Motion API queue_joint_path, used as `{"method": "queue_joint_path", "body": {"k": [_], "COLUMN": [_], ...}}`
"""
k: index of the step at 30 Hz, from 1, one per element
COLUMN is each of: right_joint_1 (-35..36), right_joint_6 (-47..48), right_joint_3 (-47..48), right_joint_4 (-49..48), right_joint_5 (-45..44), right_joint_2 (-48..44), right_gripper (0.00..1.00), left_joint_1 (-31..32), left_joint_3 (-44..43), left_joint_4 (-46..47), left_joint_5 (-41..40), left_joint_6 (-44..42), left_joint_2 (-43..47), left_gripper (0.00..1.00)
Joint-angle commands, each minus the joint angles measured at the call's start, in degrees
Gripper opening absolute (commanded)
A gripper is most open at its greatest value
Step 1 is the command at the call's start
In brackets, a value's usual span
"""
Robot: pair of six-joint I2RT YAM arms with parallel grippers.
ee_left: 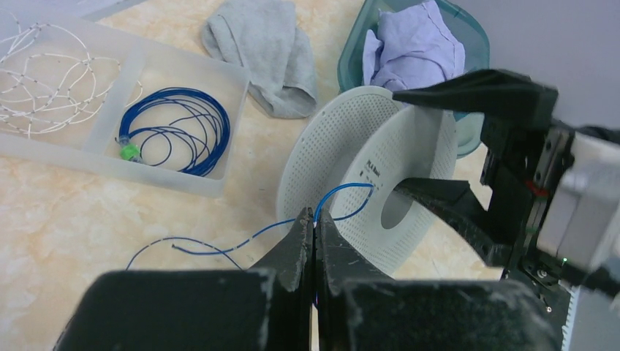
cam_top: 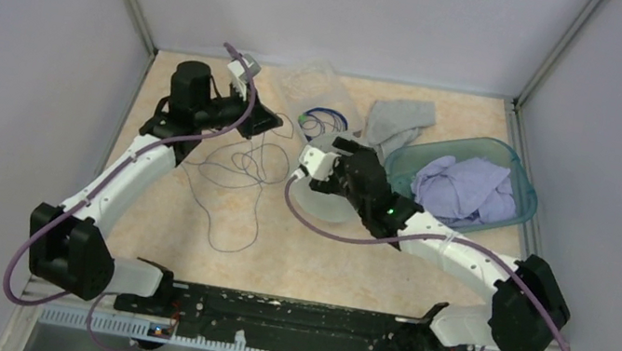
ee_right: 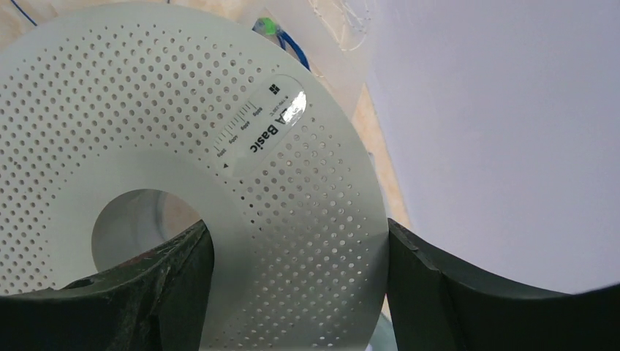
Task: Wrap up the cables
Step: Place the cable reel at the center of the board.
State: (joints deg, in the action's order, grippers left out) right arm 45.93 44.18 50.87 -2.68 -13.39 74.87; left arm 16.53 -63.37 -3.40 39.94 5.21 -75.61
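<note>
The cable [cam_top: 240, 164] is a very thin dark wire lying in loose loops on the table between the arms. My left gripper [ee_left: 316, 217] is shut on the cable [ee_left: 219, 245] near one end. From its tips a short arc runs to the flange of the pale grey perforated spool [ee_left: 420, 157]. The left gripper [cam_top: 269, 122] sits just left of the spool [cam_top: 322, 204]. My right gripper [ee_right: 296, 227] is shut on the spool [ee_right: 219, 95]: one finger goes through the hub hole and the other presses the outer rim. It holds the spool on edge, well above the table.
A clear divided tray [ee_left: 124, 80] behind the spool holds a blue wire coil with a green end [ee_left: 175, 128] and a tangle of white wire [ee_left: 44, 73]. A grey cloth [ee_left: 270, 58] lies beside it. A teal basin [cam_top: 404, 157] holding lavender cloths [cam_top: 465, 191] is at the back right.
</note>
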Motion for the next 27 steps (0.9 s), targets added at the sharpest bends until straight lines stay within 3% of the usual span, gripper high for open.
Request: {"method": "queue_joint_path", "body": {"k": [1,5,9,17,22,27], "right_joint_1": [5.0,8.8,13.3,18.4,21.2,22.6], "right_joint_6": [14.4,21.2,32.6,43.5,43.6,37.9], "right_joint_3": [-1.3,-2.9,-7.5,-12.1,-13.8,-13.5], "right_joint_4": [-18.8,-26.4,-40.8,-58.8,-60.7,-54.0], "right_joint_5": [-16.5,-22.7,-28.9,-35.6,-37.6,-38.3], "right_joint_2": [-0.1,2.5,6.9,16.9,19.3,18.6], "right_gripper": [0.00,0.00,0.00,0.02,0.08,0.21], "left_joint_1": [0.2,0.2,-0.3,-1.2,-1.3,-1.4], "left_joint_3": [0.2,-0.5,-1.3,-2.6,-2.8,-2.8], "left_joint_4": [1.4,0.6,-0.2,-0.7,-0.9,-0.9], "left_joint_5": [-2.0,-4.9,-7.5,-8.2,-8.0,-7.9], "left_joint_6": [-0.2,-0.7,-0.9,-1.0,-1.1,-1.2], "left_joint_2": [1.6,1.5,1.2,0.1,-0.1,-0.3], "left_gripper": [0.00,0.00,0.00,0.00,0.00,0.00]}}
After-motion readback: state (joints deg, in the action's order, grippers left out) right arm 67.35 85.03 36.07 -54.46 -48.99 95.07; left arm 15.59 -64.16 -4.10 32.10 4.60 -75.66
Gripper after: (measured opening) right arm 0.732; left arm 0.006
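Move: The right hand holds the reel over the table; the board's centre lies about 6 cm to its left, roughly level with it and some 17 cm below. From that hand the clear box is about 23 cm ahead and 8 cm left, and the grey towel 20 cm ahead and 12 cm right. From the left hand, with the cable, the board's centre is about 8 cm to the right, level fore and aft and 24 cm below. Keep the right fingers' grip across the reel's flange, one in the hub hole and one on the rim, and swing the wrist some 40 degrees, left side down and fingertips up to level. Ease the hand left, lifting briefly, then back and down, about 6 cm overall. Keep the cable pinched in the left gripper and draw it about 3 cm forward and left. ##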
